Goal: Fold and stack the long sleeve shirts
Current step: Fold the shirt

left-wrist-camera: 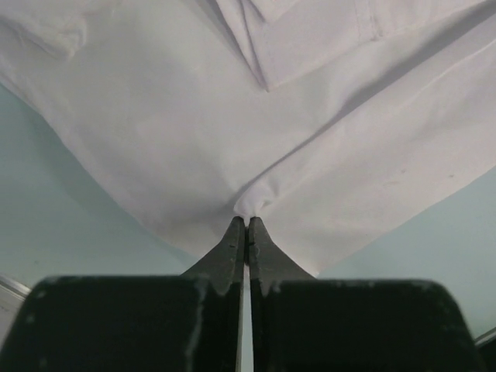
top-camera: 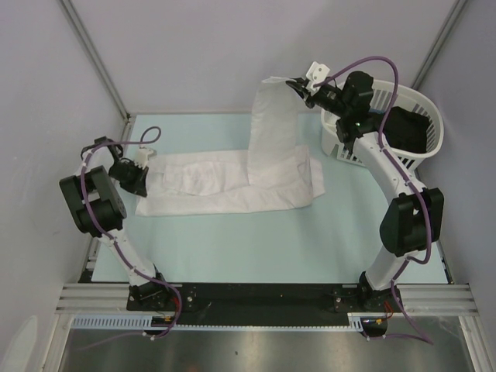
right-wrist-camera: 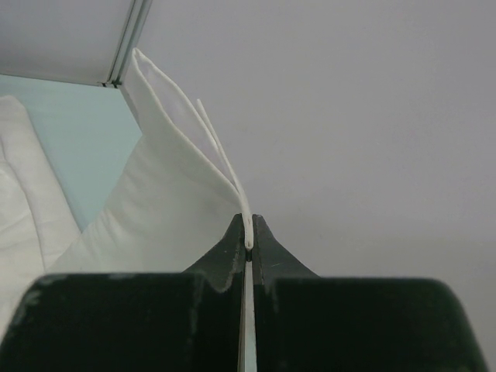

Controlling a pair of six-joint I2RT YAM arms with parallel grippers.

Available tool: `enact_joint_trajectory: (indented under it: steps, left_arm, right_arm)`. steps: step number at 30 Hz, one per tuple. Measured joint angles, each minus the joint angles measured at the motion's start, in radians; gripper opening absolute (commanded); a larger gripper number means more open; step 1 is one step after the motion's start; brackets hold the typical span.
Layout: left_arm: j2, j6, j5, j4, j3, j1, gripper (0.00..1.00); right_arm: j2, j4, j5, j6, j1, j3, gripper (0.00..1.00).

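A white long sleeve shirt (top-camera: 205,182) lies spread across the pale blue table. My left gripper (top-camera: 144,167) is at the shirt's left edge, low on the table. In the left wrist view it (left-wrist-camera: 246,225) is shut on a pinched fold of the white cloth (left-wrist-camera: 310,116). My right gripper (top-camera: 299,87) is raised at the back, beside the basket. A long strip of the shirt (top-camera: 273,132) hangs from it down to the table. In the right wrist view that gripper (right-wrist-camera: 248,232) is shut on a thin doubled hem of the cloth (right-wrist-camera: 163,209).
A white slatted basket (top-camera: 431,147) stands at the back right with something dark (top-camera: 407,128) inside. The right arm reaches up past its left side. Grey walls and metal posts close in the table (top-camera: 271,240) on three sides.
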Motion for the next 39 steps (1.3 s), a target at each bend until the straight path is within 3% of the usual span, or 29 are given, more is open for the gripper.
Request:
enact_joint_trajectory:
  steps: [1, 2, 8, 10, 13, 14, 19, 21, 27, 33, 39]
  left_arm:
    - [0.0, -0.003, -0.005, 0.009, -0.007, 0.0, 0.17]
    - [0.0, -0.008, -0.016, 0.021, -0.018, -0.001, 0.33]
    - [-0.005, -0.058, -0.04, 0.064, -0.048, -0.003, 0.64]
    - [-0.03, -0.075, -0.002, 0.079, -0.048, -0.004, 0.69]
    - [-0.115, -0.103, 0.059, 0.103, -0.023, -0.027, 0.84]
    - [-0.153, -0.114, 0.071, 0.119, -0.002, -0.047, 0.99]
    - [-0.27, -0.225, 0.112, 0.235, 0.212, -0.223, 1.0]
    - [-0.278, -0.35, 0.145, 0.305, 0.316, -0.293, 1.0]
    - [-0.256, -0.492, 0.34, 0.367, 0.514, -0.329, 0.99]
    - [-0.252, -0.443, 0.406, 0.374, 0.524, -0.483, 0.99]
    - [-0.259, -0.375, 0.405, 0.365, 0.435, -0.644, 1.0]
  right_arm:
    - [0.0, 0.0, 0.0, -0.001, 0.0, 0.0, 0.0]
    - [0.0, 0.001, 0.0, -0.002, 0.001, -0.002, 0.0]
    - [0.0, 0.002, 0.0, -0.002, 0.011, -0.008, 0.0]
    - [0.0, 0.003, 0.0, -0.002, 0.018, -0.008, 0.0]
    - [0.002, 0.011, 0.0, 0.008, 0.035, -0.008, 0.0]
    - [0.002, 0.014, 0.0, 0.012, 0.042, -0.008, 0.0]
    - [0.019, 0.005, 0.02, 0.04, 0.11, -0.008, 0.0]
    - [0.03, -0.005, 0.048, 0.05, 0.143, -0.008, 0.0]
    - [0.069, -0.035, 0.109, 0.092, 0.218, -0.007, 0.0]
    - [0.1, -0.06, 0.151, 0.133, 0.238, -0.005, 0.0]
    - [0.103, -0.076, 0.18, 0.163, 0.245, -0.005, 0.0]
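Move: The free corner of the raised sleeve hangs about 42 cm right of the left hand, some 12 cm ahead and 36 cm above it, and about 6 cm left of the right hand, which already pinches that sleeve. The laid-out shirt body centres some 30 cm right of the left hand and 4 cm ahead, just below; the basket is about 32 cm right of the right hand, 10 cm farther out and 30 cm lower. Left hand opens, swings 30 cm right and up towards the sleeve the right hand carries left and down. ##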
